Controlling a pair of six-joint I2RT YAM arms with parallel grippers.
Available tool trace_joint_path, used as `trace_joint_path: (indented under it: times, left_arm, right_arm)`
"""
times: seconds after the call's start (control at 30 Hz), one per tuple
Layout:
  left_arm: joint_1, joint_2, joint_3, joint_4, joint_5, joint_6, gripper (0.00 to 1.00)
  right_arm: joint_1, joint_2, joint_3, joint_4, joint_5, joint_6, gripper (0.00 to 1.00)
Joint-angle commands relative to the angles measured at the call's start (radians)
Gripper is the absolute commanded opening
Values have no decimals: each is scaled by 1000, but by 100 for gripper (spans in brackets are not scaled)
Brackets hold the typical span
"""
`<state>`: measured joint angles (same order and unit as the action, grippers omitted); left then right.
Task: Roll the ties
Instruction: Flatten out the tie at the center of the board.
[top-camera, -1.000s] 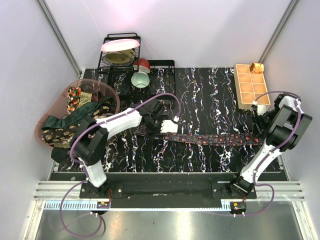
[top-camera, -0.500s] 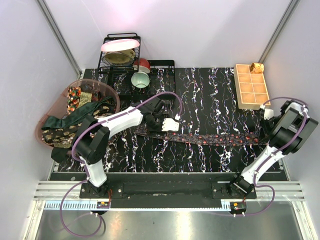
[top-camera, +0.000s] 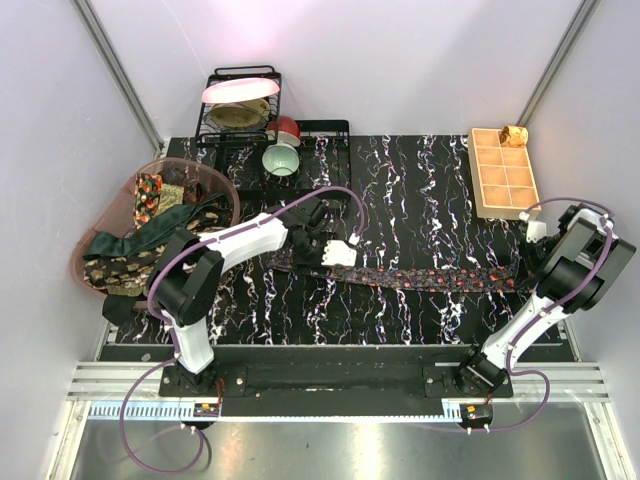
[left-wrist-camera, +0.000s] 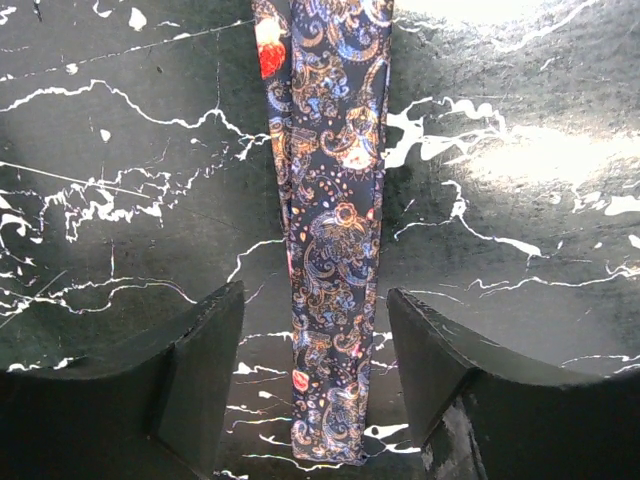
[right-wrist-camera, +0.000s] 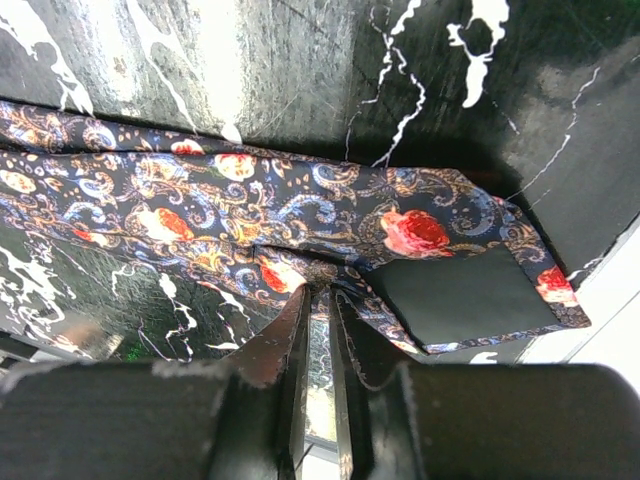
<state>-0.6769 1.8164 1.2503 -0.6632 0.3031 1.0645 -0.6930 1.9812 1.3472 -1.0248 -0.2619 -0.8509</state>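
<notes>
A dark tie with red flowers and paisley (top-camera: 430, 277) lies stretched left to right across the black marbled table. My left gripper (top-camera: 338, 252) is open just above its narrow end. In the left wrist view the narrow end (left-wrist-camera: 335, 250) lies between the spread fingers (left-wrist-camera: 210, 360) without touching them. My right gripper (top-camera: 527, 258) is shut on the wide end at the table's right edge. In the right wrist view its closed fingertips (right-wrist-camera: 318, 300) pinch the fabric edge of the tie (right-wrist-camera: 200, 210), whose dark lining shows. Other green and gold ties (top-camera: 130, 250) lie in a basket.
A pink basket (top-camera: 215, 180) sits at the left edge. A black dish rack (top-camera: 215, 95) with plates and a green cup (top-camera: 281, 160) stand at the back left. A tan gridded tray (top-camera: 503, 180) with a small brown item (top-camera: 514, 135) sits at the back right.
My right gripper has moved right and a little nearer and closed on the wide end. My left gripper has barely shifted.
</notes>
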Motion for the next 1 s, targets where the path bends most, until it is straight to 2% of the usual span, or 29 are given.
trace_joint_path:
  times: [0.0, 0.33, 0.47, 0.73, 0.97]
  left_arm:
    - [0, 20, 17, -9, 2, 43, 61]
    - [2, 63, 32, -36, -51, 88, 57]
    - [11, 52, 28, -35, -41, 78, 41]
    - [37, -6, 0, -41, -16, 66, 34]
    - [85, -2, 9, -53, -22, 57, 32]
  right_arm:
    - [-7, 2, -22, 85, 44, 0, 19]
    - [-25, 22, 7, 86, 72, 1, 19]
    - [-39, 31, 13, 91, 82, 3, 19]
    - [-60, 45, 20, 129, 110, 1, 18]
    - [-62, 48, 18, 138, 124, -19, 18]
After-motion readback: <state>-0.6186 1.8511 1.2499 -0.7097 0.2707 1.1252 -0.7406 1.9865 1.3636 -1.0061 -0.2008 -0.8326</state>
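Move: The tie runs right under the open left hand, to be pinched about 1 cm to its left and 3 cm below; its left tip lies some 6 cm left, straight across. From that hand the green bowl is about 28 cm ahead and 6 cm left, the cloth basket roughly 36 cm left and 8 cm ahead. The right hand already pinches the tie near its right tip, which lies about 8 cm to the right, level fore and aft. Left hand sinks about 2.5 cm, pinches the tie and pulls left while right drags the other end rightward. ##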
